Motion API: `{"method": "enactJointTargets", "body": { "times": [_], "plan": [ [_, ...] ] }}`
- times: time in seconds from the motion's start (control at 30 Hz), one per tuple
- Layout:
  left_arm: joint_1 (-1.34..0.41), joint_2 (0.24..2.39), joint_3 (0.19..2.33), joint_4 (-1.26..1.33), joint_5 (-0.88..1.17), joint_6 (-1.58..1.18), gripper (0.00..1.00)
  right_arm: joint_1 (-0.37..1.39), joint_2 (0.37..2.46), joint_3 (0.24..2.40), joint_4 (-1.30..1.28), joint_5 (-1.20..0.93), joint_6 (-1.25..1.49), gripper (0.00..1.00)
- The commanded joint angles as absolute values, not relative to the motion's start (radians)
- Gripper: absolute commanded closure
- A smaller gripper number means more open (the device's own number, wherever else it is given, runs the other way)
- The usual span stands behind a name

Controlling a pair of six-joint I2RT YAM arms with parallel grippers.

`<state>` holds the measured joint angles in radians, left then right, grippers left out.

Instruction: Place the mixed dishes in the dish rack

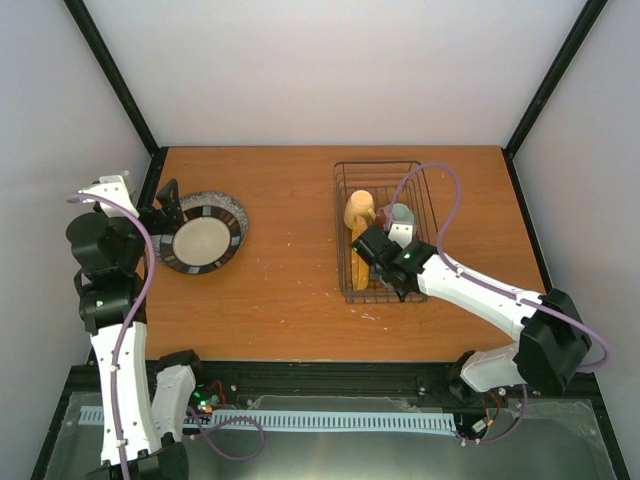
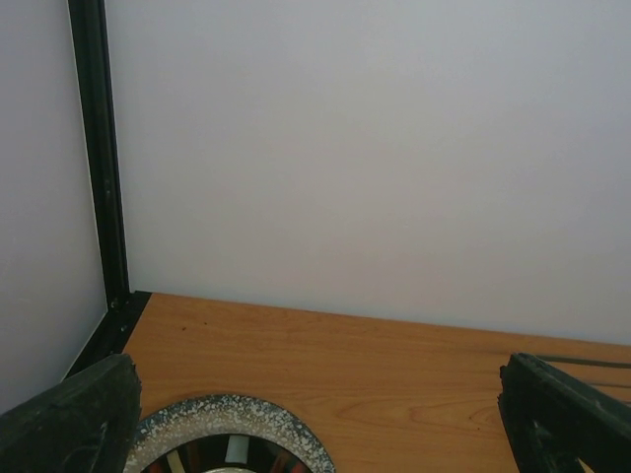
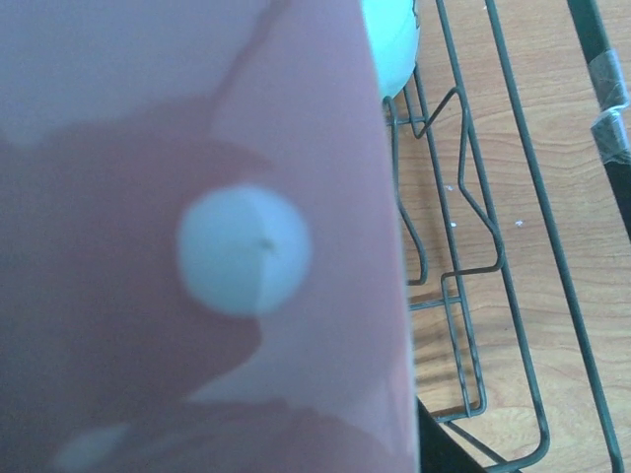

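Observation:
The dish rack (image 1: 343,190) stands at the right of the table. Inside it are a yellow mug (image 1: 360,209), a pale green bowl (image 1: 401,213) and an orange-yellow plate (image 1: 360,266) standing on edge. My right gripper (image 1: 372,243) is down in the rack, shut on the maroon-pink plate (image 3: 197,246), which fills most of the right wrist view and hides the fingers. The bowl (image 3: 394,39) shows just beyond it. The grey speckled plate (image 1: 205,243) lies flat at the left. My left gripper (image 1: 168,213) is open at its left rim; the plate's rim (image 2: 232,419) lies low between the spread fingers (image 2: 79,414).
Black frame posts (image 1: 115,75) rise at the back corners, and white walls enclose the table. The rack's wire tines and side (image 3: 463,197) run close to the right of the held plate. Bare wooden tabletop (image 1: 290,230) lies between the grey plate and the rack.

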<state>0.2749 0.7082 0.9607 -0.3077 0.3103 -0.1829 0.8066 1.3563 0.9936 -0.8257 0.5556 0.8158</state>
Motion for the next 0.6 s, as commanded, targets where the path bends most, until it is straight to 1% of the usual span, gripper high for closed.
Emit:
{"method": "enactJointTargets", "body": {
  "times": [0.0,0.1,0.2,0.4,0.47,0.57],
  "plan": [
    [0.276,0.692,0.949,-0.301,0.301,-0.164,0.0,0.812,1.365,1.003,-0.739,0.567,0.812,0.97],
    [0.276,0.689,0.938,-0.3,0.297,-0.164,0.0,0.812,1.377,1.003,-0.73,0.544,0.809,0.95],
    [0.275,0.689,0.934,-0.306,0.289,-0.166,0.0,0.813,1.382,1.006,-0.723,0.532,0.808,0.81],
    [0.275,0.704,0.944,-0.322,0.286,-0.194,0.0,0.813,1.372,1.023,-0.719,0.532,0.802,0.67],
    [0.275,0.708,0.947,-0.325,0.285,-0.201,0.0,0.813,1.361,1.03,-0.723,0.538,0.8,0.59],
    [0.276,0.716,0.957,-0.336,0.255,-0.219,0.0,0.814,1.327,1.053,-0.744,0.554,0.799,0.54]
  ]
}}
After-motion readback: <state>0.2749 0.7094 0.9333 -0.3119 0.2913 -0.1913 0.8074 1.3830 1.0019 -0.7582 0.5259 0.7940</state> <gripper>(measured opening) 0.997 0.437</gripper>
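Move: The right hand still holds the pink plate by its upper rim over the rack slot meant for it, which lies about 9 cm below, 2 cm left and 1 cm ahead. The orange plate stands some 6 cm left and 1 cm back, the yellow mug 7 cm left and 6 cm ahead, and the teal bowl 5 cm ahead and 1 cm right, all roughly 6 cm lower. From the left hand the slot is about 45 cm right, level fore and aft, 34 cm down. The right hand eases the held pink plate down about 1 cm more into the rack, between the orange plate and the teal bowl, its wrist nearly steady, and comes to a stop. The fingers then start to open, to a bit under half of their range, while the hand drifts about 1.5 cm left and slightly forward and rises the centimetre again, the plate's rim still between the spread fingers. ##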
